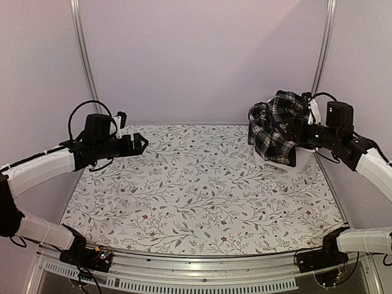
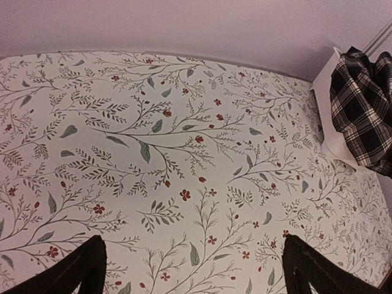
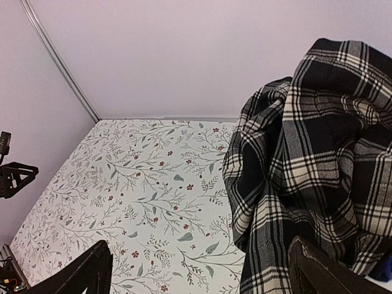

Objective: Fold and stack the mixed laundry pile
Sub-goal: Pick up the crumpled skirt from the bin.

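The laundry pile shows mostly as a black-and-white plaid garment (image 1: pixel 277 125) heaped in a white bin (image 1: pixel 289 160) at the back right of the table and spilling over its rim. The left wrist view has the plaid garment (image 2: pixel 362 113) and bin (image 2: pixel 327 125) at its far right. My right gripper (image 1: pixel 301 133) hovers open right beside the plaid garment (image 3: pixel 318 159), its right finger in front of the cloth and nothing between the fingers (image 3: pixel 199 269). A blue scrap (image 3: pixel 384 269) peeks out low beside it. My left gripper (image 1: pixel 142 144) hangs open over the table's left side, holding nothing (image 2: pixel 193 269).
A floral tablecloth (image 1: pixel 196 190) covers the table. Pale walls close in the back and both sides, with metal posts (image 1: pixel 82 55) in the back corners. A metal rail (image 1: pixel 196 269) carrying the arm bases runs along the near edge.
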`<state>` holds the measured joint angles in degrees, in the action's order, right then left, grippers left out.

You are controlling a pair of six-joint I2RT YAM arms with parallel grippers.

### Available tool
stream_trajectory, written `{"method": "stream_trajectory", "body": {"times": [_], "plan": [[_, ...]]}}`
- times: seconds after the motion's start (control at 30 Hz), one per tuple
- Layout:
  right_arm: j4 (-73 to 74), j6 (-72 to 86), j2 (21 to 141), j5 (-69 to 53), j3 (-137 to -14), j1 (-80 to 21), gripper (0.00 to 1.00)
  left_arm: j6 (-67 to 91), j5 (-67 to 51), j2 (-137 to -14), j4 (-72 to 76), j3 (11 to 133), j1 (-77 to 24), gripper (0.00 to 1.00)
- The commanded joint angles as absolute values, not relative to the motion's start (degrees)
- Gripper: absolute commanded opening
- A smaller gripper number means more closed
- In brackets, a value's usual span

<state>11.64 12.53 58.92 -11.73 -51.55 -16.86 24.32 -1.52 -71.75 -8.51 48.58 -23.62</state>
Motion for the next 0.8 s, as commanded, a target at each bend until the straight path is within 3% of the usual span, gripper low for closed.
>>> {"method": "stream_trajectory", "body": {"times": [0.0, 0.37, 0.57, 0.77], "plan": [[14.6, 9.9, 63.4, -11.7, -62.4, -13.1, 0.99, 26.6, 1.7, -72.8, -9.6, 55.1, -24.6, 1.0], [21.6, 5.6, 81.9, 2.5, -87.0, -4.7, 0.99, 29.3, 3.2, -73.1, -10.2, 60.5, -24.6, 1.0], [23.4, 8.1, 90.3, -2.2, -91.2, 4.9, 0.99, 28.3, 4.1, -73.3, -9.8, 60.8, -24.5, 1.0], [23.9, 11.0, 97.7, -4.5, -92.7, 7.9, 0.99, 28.1, 5.4, -74.0, -9.3, 60.2, -24.6, 1.0]]}}
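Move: The skirt lies crumpled in the bin close in front of my right hand: its middle is about 11 cm ahead, some 5 cm to the right and 9 cm below. The white bin under it has its middle roughly 14 cm ahead, 8 cm to the right and 20 cm down. From my left hand the skirt is far off to the right, about 58 cm, some 9 cm farther out and nearly level in height. With fingers wide open and empty, I swing my right hand some 20 cm to the right and 17 cm forward in an arc, first rising about 11 cm, then sinking 8 cm again near the bin's far right side, while it turns about 30 degrees clockwise to point nearly straight ahead. My left hand, also open, lifts about 8 cm and eases slightly forward. ##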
